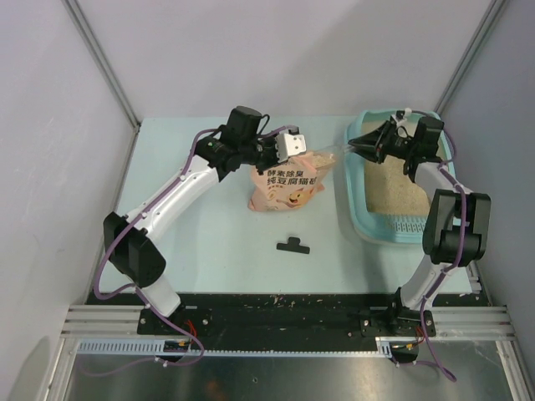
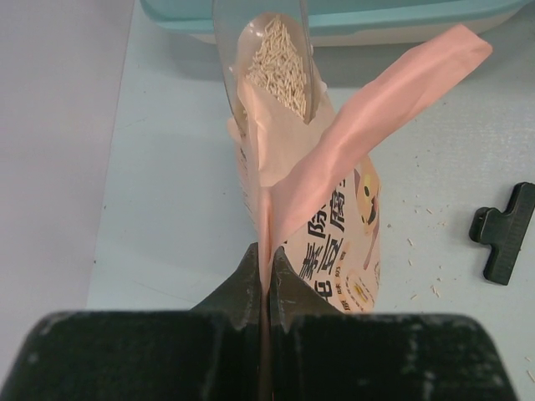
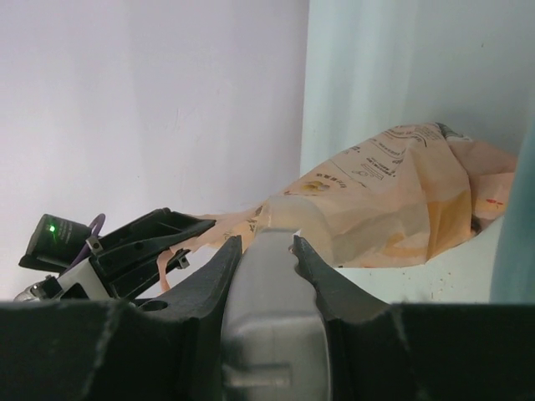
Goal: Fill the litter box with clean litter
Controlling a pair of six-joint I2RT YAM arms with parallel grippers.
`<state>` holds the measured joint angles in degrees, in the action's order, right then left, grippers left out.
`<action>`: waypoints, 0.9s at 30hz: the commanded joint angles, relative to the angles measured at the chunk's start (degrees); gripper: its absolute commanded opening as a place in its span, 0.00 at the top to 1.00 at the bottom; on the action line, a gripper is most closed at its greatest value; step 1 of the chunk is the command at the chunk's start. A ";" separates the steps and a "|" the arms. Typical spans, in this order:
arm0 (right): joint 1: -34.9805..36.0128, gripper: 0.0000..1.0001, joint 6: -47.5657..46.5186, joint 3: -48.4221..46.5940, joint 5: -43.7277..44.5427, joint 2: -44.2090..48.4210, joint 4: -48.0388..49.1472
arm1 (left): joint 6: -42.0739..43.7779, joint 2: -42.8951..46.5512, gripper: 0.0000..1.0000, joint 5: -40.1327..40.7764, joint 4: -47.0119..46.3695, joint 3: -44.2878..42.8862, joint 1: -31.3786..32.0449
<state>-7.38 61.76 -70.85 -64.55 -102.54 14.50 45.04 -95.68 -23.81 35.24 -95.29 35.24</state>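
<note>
The teal litter box (image 1: 361,219) sits at the right of the table, with beige clean litter (image 1: 393,180) covering its floor. A peach-pink cat-print bag (image 1: 286,187) stands left of it with its mouth open. My left gripper (image 2: 267,252) is shut on the bag's top edge and holds it up. The right gripper (image 3: 261,242) is shut on the grey handle of a clear scoop (image 3: 272,259). The scoop's bowl (image 2: 288,33) pokes out of the bag mouth, tilted, with clean litter (image 2: 276,63) in it. Above the box's left rim hangs the right gripper (image 1: 358,147).
A black clip (image 1: 292,245) lies on the table in front of the bag; it also shows as a black clip (image 2: 501,234) in the left wrist view. Loose granules are scattered near it. Grey walls close in on both sides and at the back.
</note>
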 commanded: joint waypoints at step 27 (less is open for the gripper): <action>-14.58 1.00 8.12 1.15 -6.37 5.33 8.88 | 0.76 0.58 1.00 -0.97 -6.59 -4.73 0.44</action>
<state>-17.21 70.91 -69.41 -68.55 -103.15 25.47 44.64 -95.74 -22.63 35.03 -95.39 35.24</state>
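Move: The litter box, where the scoop in your right gripper is headed, has its middle about 16 cm to that hand's right, 5 cm back and 15 cm below. The litter bag's middle lies roughly 15 cm to its left, 6 cm back and 9 cm below; the black clip is some 14 cm left, 23 cm back and 20 cm below. From the left hand, the litter box lies about 34 cm right, 2 cm back and 17 cm below. Draw the loaded scoop out of the bag's mouth with the right gripper, keeping its grip on the handle: go right about 7 cm towards the litter box, slowly at first, then faster, lifting slightly near the end and turning the wrist some 5 to 10 degrees clockwise. Keep the left gripper still, pinching the bag's top edge. ##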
